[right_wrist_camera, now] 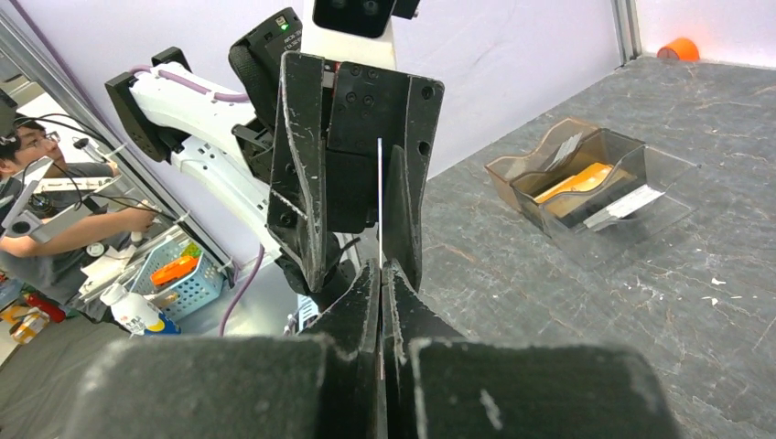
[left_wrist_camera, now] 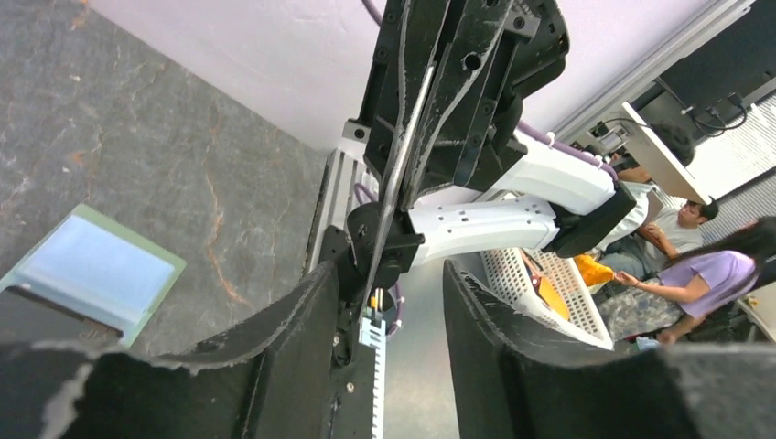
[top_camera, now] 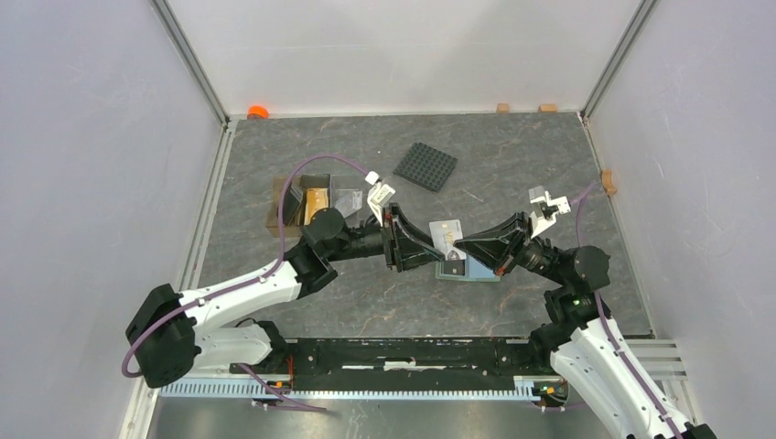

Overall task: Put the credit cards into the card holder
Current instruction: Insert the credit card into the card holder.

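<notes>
A white-grey credit card (top_camera: 447, 236) hangs in the air between my two grippers, above the card holder (top_camera: 468, 268). The holder lies open on the table, sage-green at the rim and light blue inside (left_wrist_camera: 91, 274). My right gripper (right_wrist_camera: 381, 283) is shut on the card, which shows edge-on as a thin white line (right_wrist_camera: 380, 201). My left gripper (left_wrist_camera: 389, 270) faces it, open. Its fingers (right_wrist_camera: 307, 183) stand on either side of the card's far end without pinching it. More credit cards, one tan-gold (right_wrist_camera: 572, 180) and one white-grey (right_wrist_camera: 622, 203), sit in the brown tray (right_wrist_camera: 512, 169).
The brown tray (top_camera: 279, 206) stands at the back left, behind my left arm. A black studded plate (top_camera: 425, 166) lies behind the grippers. An orange object (top_camera: 258, 112) sits at the far left corner. Walls close in the table on three sides.
</notes>
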Motion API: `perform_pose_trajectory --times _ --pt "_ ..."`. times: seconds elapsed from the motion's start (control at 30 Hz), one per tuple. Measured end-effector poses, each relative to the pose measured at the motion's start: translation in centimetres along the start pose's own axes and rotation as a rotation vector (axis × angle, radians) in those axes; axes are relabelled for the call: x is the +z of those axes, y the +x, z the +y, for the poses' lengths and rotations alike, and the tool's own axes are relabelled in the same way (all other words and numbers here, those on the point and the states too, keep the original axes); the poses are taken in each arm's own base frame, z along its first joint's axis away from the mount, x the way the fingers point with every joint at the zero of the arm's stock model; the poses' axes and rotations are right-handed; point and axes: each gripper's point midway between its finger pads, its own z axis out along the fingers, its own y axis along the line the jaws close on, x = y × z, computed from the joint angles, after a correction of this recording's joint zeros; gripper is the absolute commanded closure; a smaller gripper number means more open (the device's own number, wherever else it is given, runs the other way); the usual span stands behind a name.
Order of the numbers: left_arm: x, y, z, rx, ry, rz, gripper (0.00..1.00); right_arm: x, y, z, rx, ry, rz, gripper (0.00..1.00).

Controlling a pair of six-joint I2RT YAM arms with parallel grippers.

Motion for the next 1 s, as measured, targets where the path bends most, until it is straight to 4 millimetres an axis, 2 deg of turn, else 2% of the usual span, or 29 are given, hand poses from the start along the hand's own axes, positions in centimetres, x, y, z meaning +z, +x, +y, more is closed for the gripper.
perform_pose_trajectory --times 0.23,0.27,0.3,0.37,0.4,0.47,0.57,0.67,0.73,0.87,1.0 --pt "0.4 -1.2 -0.2 -0.017 -0.007 -0.062 0.94 0.0 0.1 0.0 0.004 0.002 0.002 1.0" --pt "0.5 -1.1 0.1 -0.026 -0.014 -0.064 0.98 0.0 0.2 -0.2 0.002 0.007 0.007 0.97" --pt "0.6 -1.0 0.4 -0.035 -0.022 -0.062 0.98 -0.1 0.4 -0.4 0.0 0.018 0.012 0.91" --pt "0.8 -0.7 1.1 -0.05 -0.04 -0.056 0.98 -0.2 0.9 -1.3 0.002 0.061 0.031 0.7" --pt "0.9 -0.5 1.4 -0.057 -0.049 -0.053 0.98 -0.3 1.1 -1.8 0.001 0.087 0.044 0.55" --pt "1.1 -0.2 2.0 -0.068 -0.066 -0.045 0.98 -0.5 1.5 -3.0 0.003 0.156 0.078 0.33" --pt "1.1 0.6 3.1 -0.091 -0.121 -0.023 0.98 -1.3 1.8 -5.6 -0.004 0.327 0.125 0.17" --pt "1.2 1.3 5.1 -0.109 -0.219 0.012 0.98 -3.1 1.9 -9.5 -0.018 0.569 0.169 0.09" --pt "1.5 2.2 6.8 -0.123 -0.281 0.052 0.98 -5.1 2.9 -12.0 -0.027 0.728 0.212 0.08" --pt "2.2 5.1 10.1 -0.178 -0.385 0.17 0.98 -10.0 6.6 -16.5 0.003 0.993 0.34 0.08" --pt "1.8 8.6 13.2 -0.241 -0.478 0.264 0.98 -14.6 11.1 -19.2 0.066 1.162 0.478 0.09"
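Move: The credit card, held in the right fingers, has its middle about 3 cm ahead and 2 cm right of the left hand, roughly 1 cm above it, and 1 cm ahead and 2 cm left of the right hand. The open card holder lies some 29 cm below the left hand, 13 ahead and 10 right. The black card in its left pocket is about 12 cm ahead of the left hand, 7 right and 29 below. Left pinches the card, right opens, sinking 22 cm and rightward, and left lowers card 15 cm towards the holder. ##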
